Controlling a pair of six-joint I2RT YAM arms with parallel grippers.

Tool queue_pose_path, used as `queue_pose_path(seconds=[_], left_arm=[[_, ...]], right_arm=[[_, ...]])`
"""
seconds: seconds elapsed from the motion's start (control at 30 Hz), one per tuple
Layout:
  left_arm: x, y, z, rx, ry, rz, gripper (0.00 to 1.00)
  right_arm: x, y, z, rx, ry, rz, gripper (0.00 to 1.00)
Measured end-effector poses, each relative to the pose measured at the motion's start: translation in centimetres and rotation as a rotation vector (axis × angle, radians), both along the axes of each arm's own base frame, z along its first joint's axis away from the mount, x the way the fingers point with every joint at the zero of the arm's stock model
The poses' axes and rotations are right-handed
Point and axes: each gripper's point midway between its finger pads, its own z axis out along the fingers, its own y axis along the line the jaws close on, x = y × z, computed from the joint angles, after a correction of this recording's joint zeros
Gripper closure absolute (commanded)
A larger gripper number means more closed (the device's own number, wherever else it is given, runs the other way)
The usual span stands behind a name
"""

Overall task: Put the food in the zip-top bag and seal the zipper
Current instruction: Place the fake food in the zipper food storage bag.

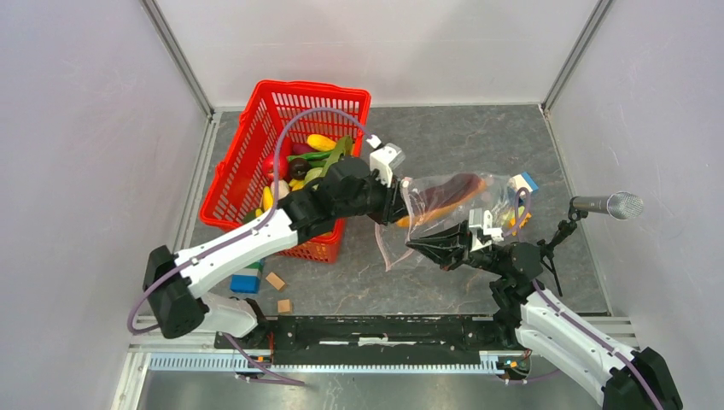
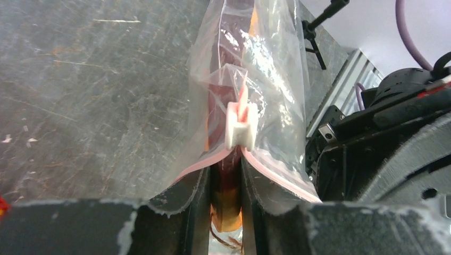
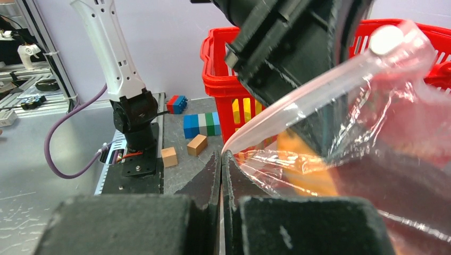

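Observation:
The zip-top bag (image 1: pixel 461 215) hangs clear of the table between both grippers. My left gripper (image 1: pixel 399 209) reaches into its mouth, shut on a maroon-and-orange food piece (image 2: pixel 226 196) that lies lengthwise inside the bag (image 1: pixel 448 192). The pink zipper (image 2: pixel 282 175) spreads over both left fingers from the white slider (image 2: pixel 240 125). Below it, my right gripper (image 1: pixel 418 245) is shut on the bag's edge, and the pink strip (image 3: pixel 298 101) rises from its fingertips (image 3: pixel 222 156). More food (image 1: pixel 316 154) lies in the red basket (image 1: pixel 248 171).
The red mesh basket (image 3: pixel 218 79) stands at the left, behind the left arm. Loose building blocks (image 1: pixel 245 282) (image 3: pixel 197 144) lie near the left arm's base. A microphone on a small stand (image 1: pixel 606 205) sits at the right wall. A blue-and-white block (image 1: pixel 525 182) lies beyond the bag.

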Motion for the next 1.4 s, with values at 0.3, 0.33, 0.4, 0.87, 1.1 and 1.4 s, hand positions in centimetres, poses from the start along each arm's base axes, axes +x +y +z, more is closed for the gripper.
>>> queue_pose_path(seconds=[0.3,0.33,0.4,0.87,1.1,1.4], left_arm=[[-1.1,-1.1,-2.7,0.093,0.076,-0.107,0.98],[-1.2,-1.0,-2.7,0.101,0.075,-0.118,0.98],[-1.4,-0.8,-2.4,0.114,0.070,-0.131,0.98],[-2.8,-0.2,-2.3,0.141,0.074,-0.202,0.98],[-3.6,-0.3,-2.1,0.177,0.103,-0.270,0.98],[-5.8,0.0,-2.3,0.163,0.163,-0.356,0.98]], right_arm=[[-0.2,-0.1,0.8,0.019,-0.012,0.000,1.00],[0.0,-0.2,1.0,0.029,-0.009,-0.013,1.00],[0.4,-0.5,1.6,0.052,-0.012,-0.048,1.00],[0.8,0.2,1.2,0.043,0.044,-0.018,1.00],[0.8,-0.4,2.5,0.079,0.012,-0.049,1.00],[1.7,-1.3,3.3,0.078,-0.121,-0.150,1.00]])
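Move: The left hand already grips the near end of the long food piece, whose far end is in the bag. The bag mouth's middle is barely 1 cm back and 1 cm to its right, roughly level with it. The zip slider sits about 4 cm ahead, 2 cm right and 4 cm above. From the right hand, already pinching the mouth's nearer part, the middle lies some 4 cm ahead and 1 cm left, roughly level, and the slider about 9 cm ahead, straight in line and 4 cm above. Dipping first about 2.5 cm with a brief jog to the right and back, the left hand then draws steadily back, some 6 cm in all, towards the right fingertips, swinging about 20 degrees clockwise and keeping its grip on the food. The right hand keeps the lip pinched shut in its fingers and bobs up, down and up again, ending roughly 3 cm higher and slightly forward. ##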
